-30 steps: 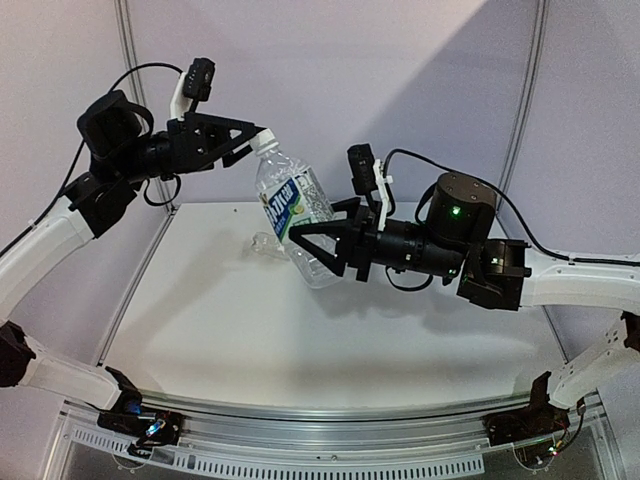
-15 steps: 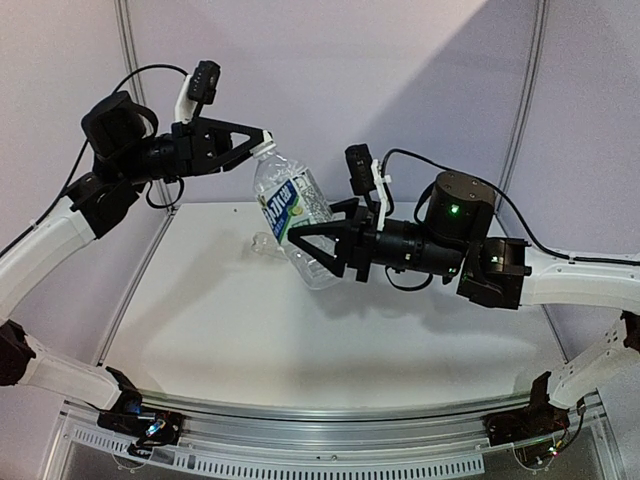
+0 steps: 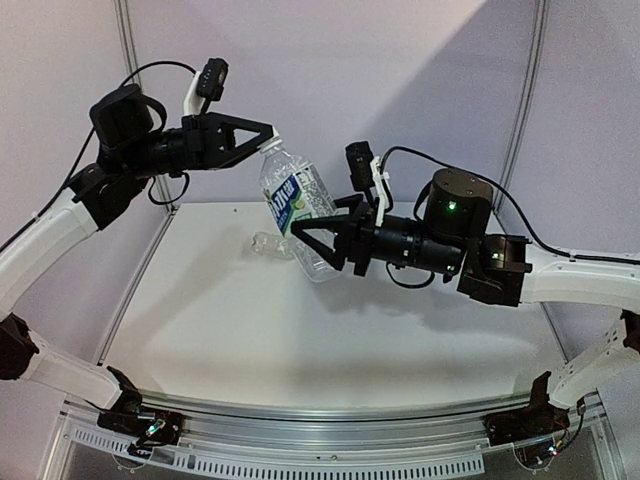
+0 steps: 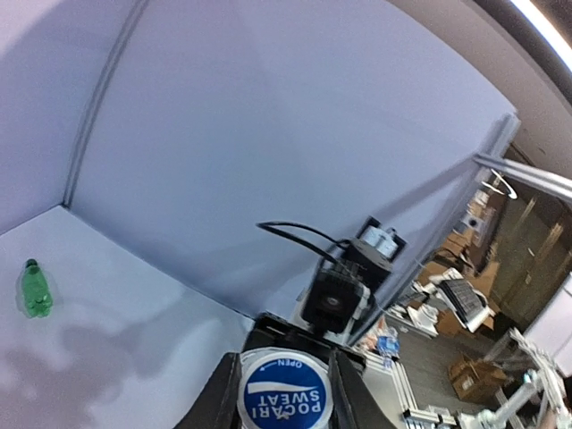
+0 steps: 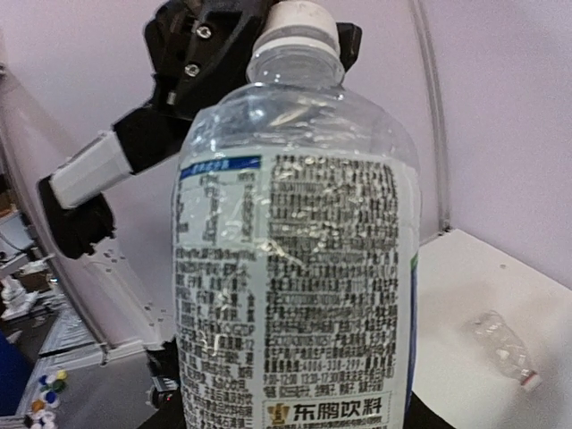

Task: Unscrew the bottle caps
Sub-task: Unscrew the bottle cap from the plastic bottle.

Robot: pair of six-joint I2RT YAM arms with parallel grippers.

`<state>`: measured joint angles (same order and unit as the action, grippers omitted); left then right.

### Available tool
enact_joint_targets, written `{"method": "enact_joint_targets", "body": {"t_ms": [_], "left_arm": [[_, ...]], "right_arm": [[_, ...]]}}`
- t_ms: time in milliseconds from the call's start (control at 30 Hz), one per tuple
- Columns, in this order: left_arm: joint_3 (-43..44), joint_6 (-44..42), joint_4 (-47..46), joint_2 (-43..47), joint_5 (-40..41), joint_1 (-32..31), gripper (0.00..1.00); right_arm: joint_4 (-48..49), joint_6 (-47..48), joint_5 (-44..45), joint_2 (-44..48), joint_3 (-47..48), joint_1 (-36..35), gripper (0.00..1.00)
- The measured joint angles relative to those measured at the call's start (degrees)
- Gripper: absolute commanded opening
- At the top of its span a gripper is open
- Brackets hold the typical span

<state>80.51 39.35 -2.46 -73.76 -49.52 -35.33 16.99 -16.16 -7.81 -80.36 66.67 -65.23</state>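
A clear bottle with a blue-white label (image 3: pixel 296 208) hangs tilted in the air above the table. My right gripper (image 3: pixel 318 246) is shut round its lower body; in the right wrist view the label (image 5: pixel 295 268) fills the frame and hides the fingers. My left gripper (image 4: pixel 284 393) is shut on its white cap (image 5: pixel 295 22), whose blue printed top (image 4: pixel 284 395) sits between both fingers (image 4: pixel 217 404). A shorter clear unlabelled bottle (image 5: pixel 503 344) lies on its side on the table with its white cap (image 5: pixel 534 381) on. A green bottle (image 4: pixel 36 291) lies further off, cap on.
The white table (image 3: pixel 220 320) is walled by pale panels behind and on the left, with metal posts (image 3: pixel 130 60) at the corners. A metal rail (image 3: pixel 330 420) runs along the near edge between the arm bases.
My left gripper has gone from open around the cap to shut on it. The bottle and my left arm have shifted slightly to the right.
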Motion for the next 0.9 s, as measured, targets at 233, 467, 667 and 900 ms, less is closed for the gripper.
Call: {"method": "enact_joint_targets", "body": {"t_ms": [233,467,667,900], "left_arm": [[15.9,-0.7,18.9,-8.5,16.3,-0.8,0.08],[19.3,5.6,32.3,-13.0,30.7,-2.6,0.09],[19.6,7.5,34.4,-13.7,33.7,-3.7,0.29],[20.1,6.8,33.9,-13.7,32.4,-5.0,0.61]], "right_arm": [[-15.7,8.8,20.7,-5.2,12.9,-1.0,0.0],[-23.4,15.3,37.5,-10.7,15.7,-3.3,0.0],[-24.5,15.9,42.0,-11.6,15.6,-4.3,0.0],[-20.3,16.6,43.5,-11.3,14.0,-4.8,0.0]]}}
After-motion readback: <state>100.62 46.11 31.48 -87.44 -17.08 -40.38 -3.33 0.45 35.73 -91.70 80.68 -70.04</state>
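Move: The left fingers are already shut on the cap, which sits right at their tips. The plastic bottle's middle hangs about 5 cm back, 4 cm right and 10 cm below that hand, and the crushed clear bottle lies on the table some 30 cm ahead, 10 cm left and 46 cm down. The right hand already grips the plastic bottle round its body; from there the cap is roughly 5 cm ahead, 5 cm left and 10 cm higher. Forward and then down, both hands carry the capped plastic bottle together, the left some 10 cm out and 7 down, a little more than the right. Their fingers swing forward and dip, the left wrist turning counter-clockwise, the right clockwise, roughly 30 to 35 degrees each. The right keeps its grip; near the end the left fingers open off the cap and start to draw back. ##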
